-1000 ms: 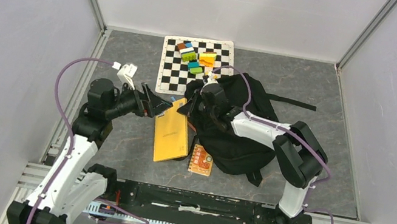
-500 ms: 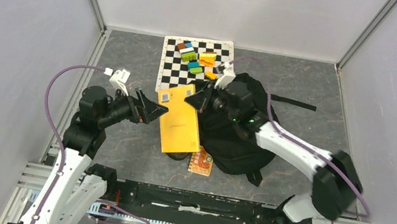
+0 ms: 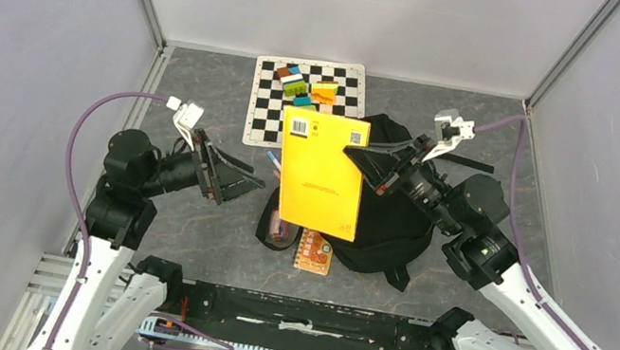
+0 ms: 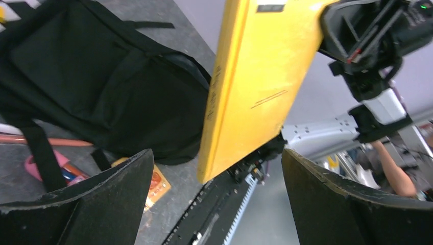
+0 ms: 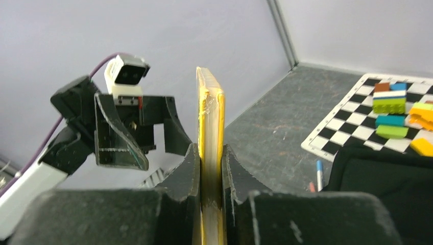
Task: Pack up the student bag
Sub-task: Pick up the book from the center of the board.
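The student bag (image 3: 389,223) is a black backpack lying on the table; it also shows in the left wrist view (image 4: 102,76). My right gripper (image 3: 359,156) is shut on the right edge of a large yellow book (image 3: 319,173), holding it in the air over the bag's left side. In the right wrist view the book (image 5: 210,107) stands edge-on between the fingers (image 5: 210,158). My left gripper (image 3: 253,182) hangs open left of the book, nothing between its fingers. The book's lower corner (image 4: 255,76) floats beyond that open gap (image 4: 217,158).
A small orange notebook (image 3: 313,251) lies in front of the bag. Pens and a pink item (image 3: 277,224) lie under the raised book. A checkered mat (image 3: 263,101) with several coloured bricks (image 3: 308,91) lies at the back. A bag strap (image 3: 462,162) trails right.
My right arm lifted the yellow book off the table and swung it up and rightward over the bag. The left gripper rose a little and stayed open.
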Available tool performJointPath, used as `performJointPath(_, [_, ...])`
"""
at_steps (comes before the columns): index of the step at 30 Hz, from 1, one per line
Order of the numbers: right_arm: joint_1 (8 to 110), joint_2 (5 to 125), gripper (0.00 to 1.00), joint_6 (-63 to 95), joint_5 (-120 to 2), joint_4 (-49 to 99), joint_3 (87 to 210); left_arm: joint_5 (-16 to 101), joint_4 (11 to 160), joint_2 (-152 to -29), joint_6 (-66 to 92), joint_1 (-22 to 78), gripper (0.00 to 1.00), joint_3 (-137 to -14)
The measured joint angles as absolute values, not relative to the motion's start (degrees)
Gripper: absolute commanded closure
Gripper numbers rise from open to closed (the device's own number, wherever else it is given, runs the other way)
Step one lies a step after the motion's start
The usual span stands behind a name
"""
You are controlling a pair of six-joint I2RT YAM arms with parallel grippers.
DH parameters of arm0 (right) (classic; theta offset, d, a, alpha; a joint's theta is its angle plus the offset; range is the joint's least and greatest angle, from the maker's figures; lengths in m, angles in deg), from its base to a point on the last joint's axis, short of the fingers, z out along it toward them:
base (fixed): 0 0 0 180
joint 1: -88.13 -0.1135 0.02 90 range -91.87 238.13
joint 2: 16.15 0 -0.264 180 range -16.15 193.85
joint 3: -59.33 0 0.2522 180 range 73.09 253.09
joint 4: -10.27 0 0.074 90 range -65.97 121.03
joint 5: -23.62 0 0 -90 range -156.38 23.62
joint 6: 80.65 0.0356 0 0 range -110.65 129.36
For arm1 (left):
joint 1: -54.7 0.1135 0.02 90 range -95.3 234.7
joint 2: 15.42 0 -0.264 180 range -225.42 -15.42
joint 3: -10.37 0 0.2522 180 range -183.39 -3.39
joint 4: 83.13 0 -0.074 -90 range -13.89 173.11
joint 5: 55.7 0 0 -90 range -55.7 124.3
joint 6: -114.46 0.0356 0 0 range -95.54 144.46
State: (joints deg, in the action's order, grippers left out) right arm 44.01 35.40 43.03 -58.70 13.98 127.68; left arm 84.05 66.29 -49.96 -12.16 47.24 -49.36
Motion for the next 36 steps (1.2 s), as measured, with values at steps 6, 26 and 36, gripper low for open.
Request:
performJointPath(6, [43.99, 34.53, 1.00, 44.66, -52.60, 11.93, 122.37, 89.02, 70.60, -51.65, -15.22, 45.14, 0.00, -49.38])
performJointPath(26, [44.53, 34.79, 0.80, 51.13, -46.54, 0.50, 120.99, 85.63, 77.35, -59.49, -14.02, 23.35, 0.98, -50.76])
performJointPath(36, [43.99, 32.71, 0.02, 45.58, -46.89, 2.95, 115.84, 76.29, 87.45, -57.96, -22.69, 22.21, 0.98, -46.35])
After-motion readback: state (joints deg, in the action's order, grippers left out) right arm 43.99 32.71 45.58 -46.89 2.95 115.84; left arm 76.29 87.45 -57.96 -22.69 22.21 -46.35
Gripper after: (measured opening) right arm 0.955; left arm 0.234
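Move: The yellow book hangs in the right gripper, its middle about 6 cm left of that hand, 2 cm back and 5 cm below. From the open left gripper, the book's middle is some 13 cm to the right, 3 cm ahead and 4 cm up. Also from the left gripper, the backpack lies about 25 cm right, 11 cm ahead and 20 cm below, and the orange notebook 15 cm right, 3 cm back and 22 cm below. Bring the left gripper about 8 cm right and some 5 cm back to the book's left edge, turning it roughly 25 degrees clockwise, and pinch the edge. Meanwhile draw the right hand back about 4 cm, dipping and rising again, and hold the book still for that grip. Then open the right fingers wide and sink them as the left hand eases forward. ##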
